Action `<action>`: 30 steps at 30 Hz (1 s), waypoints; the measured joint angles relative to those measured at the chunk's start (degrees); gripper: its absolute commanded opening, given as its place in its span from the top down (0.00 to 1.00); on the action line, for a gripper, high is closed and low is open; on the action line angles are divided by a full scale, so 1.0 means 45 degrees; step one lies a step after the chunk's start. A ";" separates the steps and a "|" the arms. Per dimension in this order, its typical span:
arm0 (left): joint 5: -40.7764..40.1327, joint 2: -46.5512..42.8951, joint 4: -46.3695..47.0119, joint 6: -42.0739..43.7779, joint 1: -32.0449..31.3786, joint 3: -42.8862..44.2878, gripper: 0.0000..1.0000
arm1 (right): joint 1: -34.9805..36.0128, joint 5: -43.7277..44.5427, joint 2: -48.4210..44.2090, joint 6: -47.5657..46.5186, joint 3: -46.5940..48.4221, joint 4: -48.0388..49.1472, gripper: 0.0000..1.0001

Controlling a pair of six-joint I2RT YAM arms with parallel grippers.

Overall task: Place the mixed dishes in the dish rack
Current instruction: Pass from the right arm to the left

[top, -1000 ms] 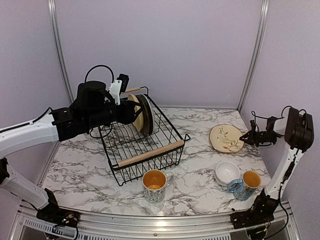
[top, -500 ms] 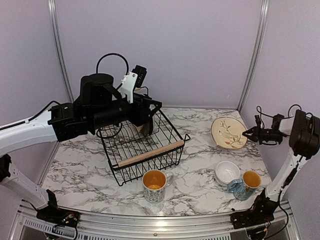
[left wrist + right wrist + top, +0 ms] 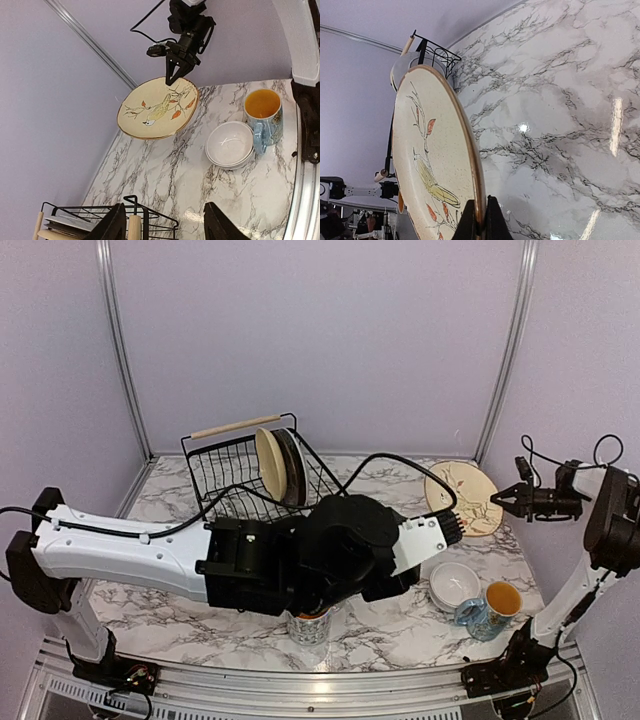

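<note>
My right gripper (image 3: 481,220) is shut on the rim of a cream plate with a bird pattern (image 3: 427,165), holding it tilted above the table at the right (image 3: 462,498). My left gripper (image 3: 165,225) stands open and empty, facing that plate (image 3: 157,107) from a distance. The black wire dish rack (image 3: 235,475) stands at the back with a pale plate (image 3: 270,465) and a dark plate (image 3: 293,465) upright in it. Stacked white bowls (image 3: 455,583) and a blue orange-lined mug (image 3: 495,605) sit at the front right. A second mug (image 3: 312,625) shows only partly under the left arm.
The left arm (image 3: 300,560) lies across the front of the marble table (image 3: 390,480) and hides the rack's near side. Purple walls with metal posts (image 3: 505,350) close in the back and sides. A metal rail (image 3: 300,690) runs along the near edge.
The left arm has swung from the rack down and across to the front right, its jaws opening wider. The right gripper has lifted the bird plate off the table and tilted it up.
</note>
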 measured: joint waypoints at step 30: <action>-0.3366 0.9000 0.1443 0.8947 0.0369 0.7470 0.48 | 0.0840 -0.0248 -0.3400 0.0015 -0.1977 -0.0811 1.00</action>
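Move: The bird plate, pinched at its rim in the right gripper, has its middle about 23 cm ahead of the left hand, 15 cm to its right and 13 cm lower. On the table below, the white bowls lie some 8 cm ahead of the left hand and 14 cm right, and the blue mug level with it, 20 cm right, both roughly 26 cm down. From the right hand, the plate's middle is 7 cm left and 1 cm ahead; the left gripper is some 22 cm back, 22 cm left and 14 cm up. The bird plate stays pinched at its rim as the right hand draws it about 5 cm back and 5 cm left and lifts it a little towards the left hand. The half-open left hand drops and swings right, about 12 cm each way, then reaches forward towards the plate's free edge. Meanwhile it rolls some 40 degrees clockwise as seen from behind the hand, its fingers keeping their gap. ##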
